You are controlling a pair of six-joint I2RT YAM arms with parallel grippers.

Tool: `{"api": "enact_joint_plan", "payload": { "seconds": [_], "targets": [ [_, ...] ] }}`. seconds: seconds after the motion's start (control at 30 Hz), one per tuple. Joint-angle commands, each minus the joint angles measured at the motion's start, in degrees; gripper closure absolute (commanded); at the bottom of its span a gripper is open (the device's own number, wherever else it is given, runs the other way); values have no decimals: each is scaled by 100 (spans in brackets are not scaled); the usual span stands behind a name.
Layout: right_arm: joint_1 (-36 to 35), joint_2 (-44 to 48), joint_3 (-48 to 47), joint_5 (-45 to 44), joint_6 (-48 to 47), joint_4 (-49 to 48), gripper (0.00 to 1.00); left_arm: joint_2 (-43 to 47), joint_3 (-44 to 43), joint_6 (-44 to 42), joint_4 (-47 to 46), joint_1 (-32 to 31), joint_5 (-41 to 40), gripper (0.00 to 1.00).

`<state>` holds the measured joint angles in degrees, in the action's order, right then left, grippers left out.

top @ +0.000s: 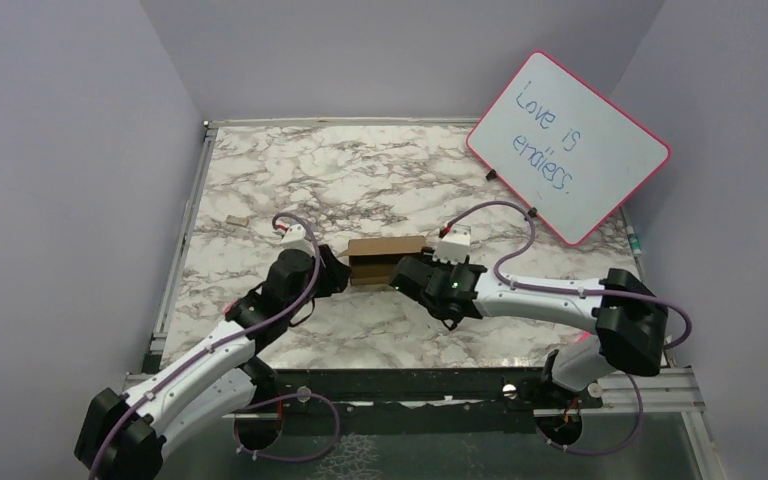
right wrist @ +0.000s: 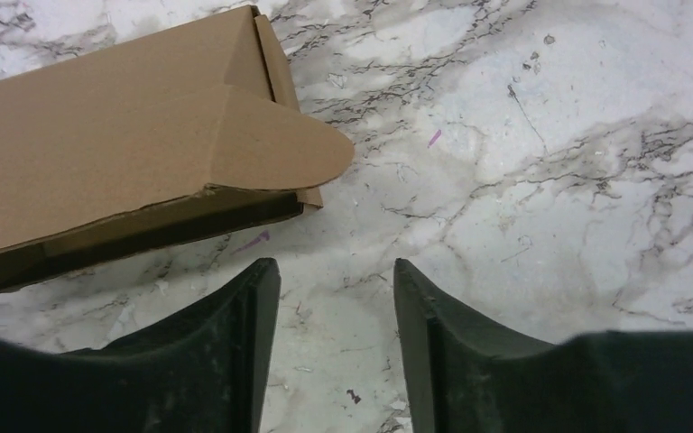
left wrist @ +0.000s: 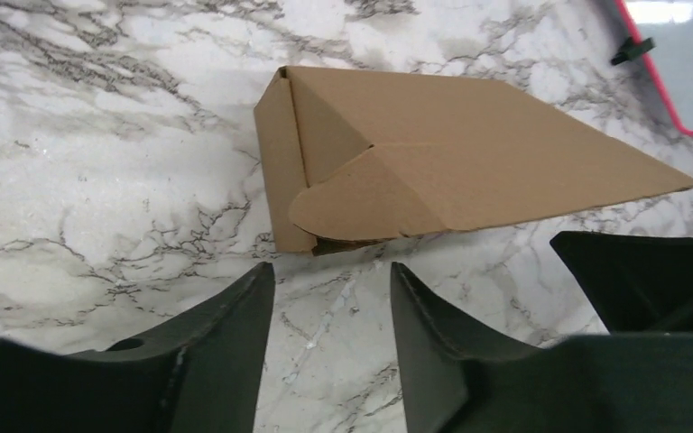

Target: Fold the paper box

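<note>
The paper box is a small oblong of plain brown cardboard, folded up and lying on the marble table between my two arms. My left gripper stands at its left end, open, with only tabletop between the fingers. In the left wrist view the paper box lies just beyond my left gripper, a rounded flap hanging over its near side. My right gripper stands at the right end, open and empty. In the right wrist view the paper box lies up and left of my right gripper, its near edge gaping slightly.
A pink-framed whiteboard with handwriting leans at the back right. A tiny tan scrap lies at the left of the marble table. Grey walls close in the sides and back. The right gripper's dark body shows in the left wrist view.
</note>
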<state>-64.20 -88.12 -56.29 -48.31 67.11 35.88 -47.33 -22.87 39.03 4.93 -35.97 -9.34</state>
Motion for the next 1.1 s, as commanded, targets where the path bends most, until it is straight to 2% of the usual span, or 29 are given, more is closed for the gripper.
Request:
{"api": "enact_joint_plan", "payload": {
  "seconds": [0.0,0.2,0.27,0.37,0.47,0.6,0.73,0.87,1.07],
  "targets": [
    [-75,689,269,89,-279,-30,40,754,-159,-176,527,19,297,43],
    [-75,1844,856,751,-1406,-472,26,1732,-407,-431,1503,19,476,28],
    [-75,2220,936,851,-1654,-499,23,1984,-537,-473,1731,15,361,25],
    [-75,2638,965,860,-2149,-713,13,1987,-833,-630,1858,19,73,24],
    [-32,2758,685,717,-2604,-807,9,1509,-1241,-886,1848,19,-223,24],
    [337,2436,192,762,-3284,-928,7,584,-1720,-1218,1595,26,-463,24],
    [1015,2085,-66,1328,-3816,-1278,8,-199,-2096,-1508,1287,73,-628,24],
    [1481,1896,89,1907,-4215,-2072,9,-856,-2350,-1736,1049,215,-548,25],
    [2024,1341,228,2468,-4372,-2681,9,-1467,-2209,-1736,431,543,-191,27]
  ]
}}
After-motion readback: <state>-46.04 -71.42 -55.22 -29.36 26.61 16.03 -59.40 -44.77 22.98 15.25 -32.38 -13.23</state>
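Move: The box's half-folded lid has its middle about 6 cm ahead and 8 cm to the right of the left hand, some 4 cm lower. From the right hand, its middle is about 6 cm ahead, 8 cm left and 2 cm lower. The box body under it is centred about 4 cm ahead of both hands, 8 cm to the left hand's right and the right hand's left, some 6 to 8 cm down. The lid's left ear lies roughly 5 cm straight ahead of the left hand. The slanting lid is left untouched at both ends as the two hands draw back about 3 cm while climbing, then swing forward at height by 9 to 10 cm, to end above its left and right ends. The left peaks some 10 cm up, then sinks 3; the right ends about 10 cm higher, turned nearly 20 degrees counter-clockwise. Both open their fingers much wider. ##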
